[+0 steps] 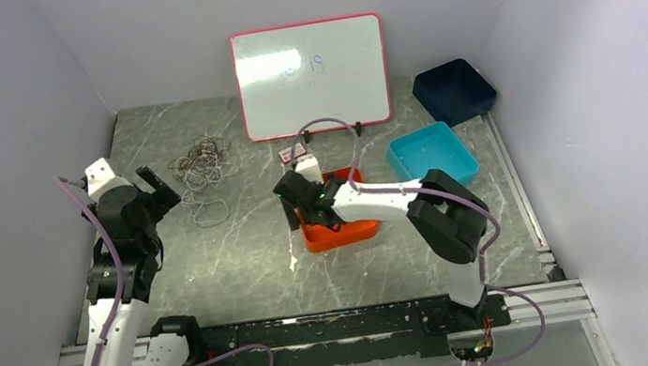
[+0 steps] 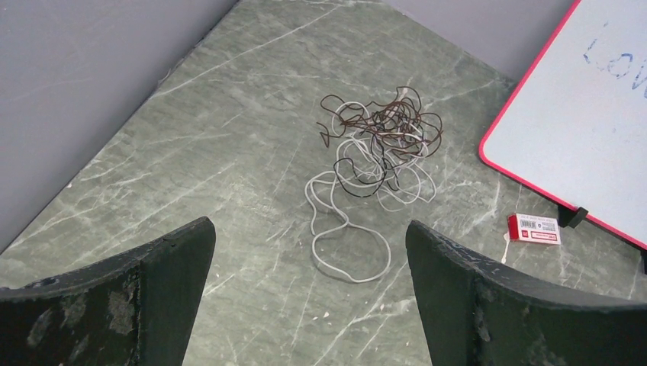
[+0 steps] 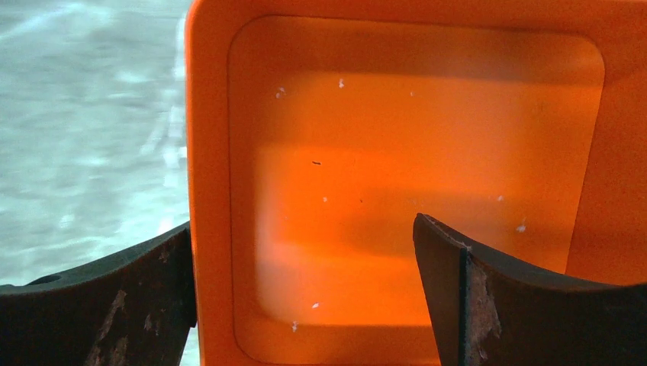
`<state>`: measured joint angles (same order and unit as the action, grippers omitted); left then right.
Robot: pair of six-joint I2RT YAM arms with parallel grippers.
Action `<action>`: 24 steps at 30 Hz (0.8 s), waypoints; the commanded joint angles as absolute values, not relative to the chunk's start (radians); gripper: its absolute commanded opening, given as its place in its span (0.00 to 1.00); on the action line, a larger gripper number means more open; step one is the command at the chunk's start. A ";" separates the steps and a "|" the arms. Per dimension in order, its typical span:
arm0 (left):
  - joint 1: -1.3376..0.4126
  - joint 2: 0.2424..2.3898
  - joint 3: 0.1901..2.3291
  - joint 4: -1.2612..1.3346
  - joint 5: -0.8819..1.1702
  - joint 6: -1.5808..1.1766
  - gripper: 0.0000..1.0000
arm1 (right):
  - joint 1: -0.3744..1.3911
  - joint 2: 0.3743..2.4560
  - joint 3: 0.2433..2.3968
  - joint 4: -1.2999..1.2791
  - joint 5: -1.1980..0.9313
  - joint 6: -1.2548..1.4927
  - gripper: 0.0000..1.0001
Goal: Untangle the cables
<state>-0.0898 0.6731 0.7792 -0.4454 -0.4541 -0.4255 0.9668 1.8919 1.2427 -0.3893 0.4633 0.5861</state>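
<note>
The cables [image 1: 203, 168] lie in one loose tangle of thin dark and white loops on the marble table, at the back left. In the left wrist view the cables [image 2: 378, 145] sit ahead of the fingers, one white loop trailing towards me. My left gripper [image 1: 160, 190] hovers just left of the pile, open and holding nothing; its midpoint [image 2: 309, 229] is over bare table. My right gripper [image 1: 296, 202] is open over an orange tray [image 1: 346, 234]. Its jaws straddle the tray's left wall [image 3: 206, 152], around the point [image 3: 305, 229], one finger outside and one inside.
A red-framed whiteboard [image 1: 312, 76] stands at the back, with a small red-and-white box [image 1: 295, 155] [image 2: 534, 229] before it. A teal tray [image 1: 432, 154] and a dark blue bin [image 1: 453, 90] sit at the back right. Grey walls close both sides.
</note>
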 commanded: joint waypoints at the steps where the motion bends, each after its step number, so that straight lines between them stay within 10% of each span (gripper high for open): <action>1: -0.075 0.671 0.809 -0.420 -0.433 -0.420 1.00 | 0.878 1.807 1.134 -0.449 0.533 0.595 1.00; 24: -0.074 0.673 0.807 -0.416 -0.412 -0.419 1.00 | 0.571 1.247 0.930 -0.443 0.598 0.670 1.00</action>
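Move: The orange tray's middle is some 6 cm right of the right hand and 3 cm ahead, about level, its left wall between the open fingers. From this hand, the light-blue tray stands about 30 cm right and 11 cm ahead, and the small red box about 19 cm ahead and 3 cm left, both at nearly hand height. From the left hand, the orange tray lies roughly 44 cm right, 3 cm ahead and 23 cm below. Sweeping right by about 20 cm, the open right hand pushes the orange tray along the table towards the light-blue tray, its left finger bearing on the outside of the left wall. It turns clockwise nearly 30 degrees as it goes, slows, then rises some 6 cm over the last part to come clear of the wall, fingers still wide open. ##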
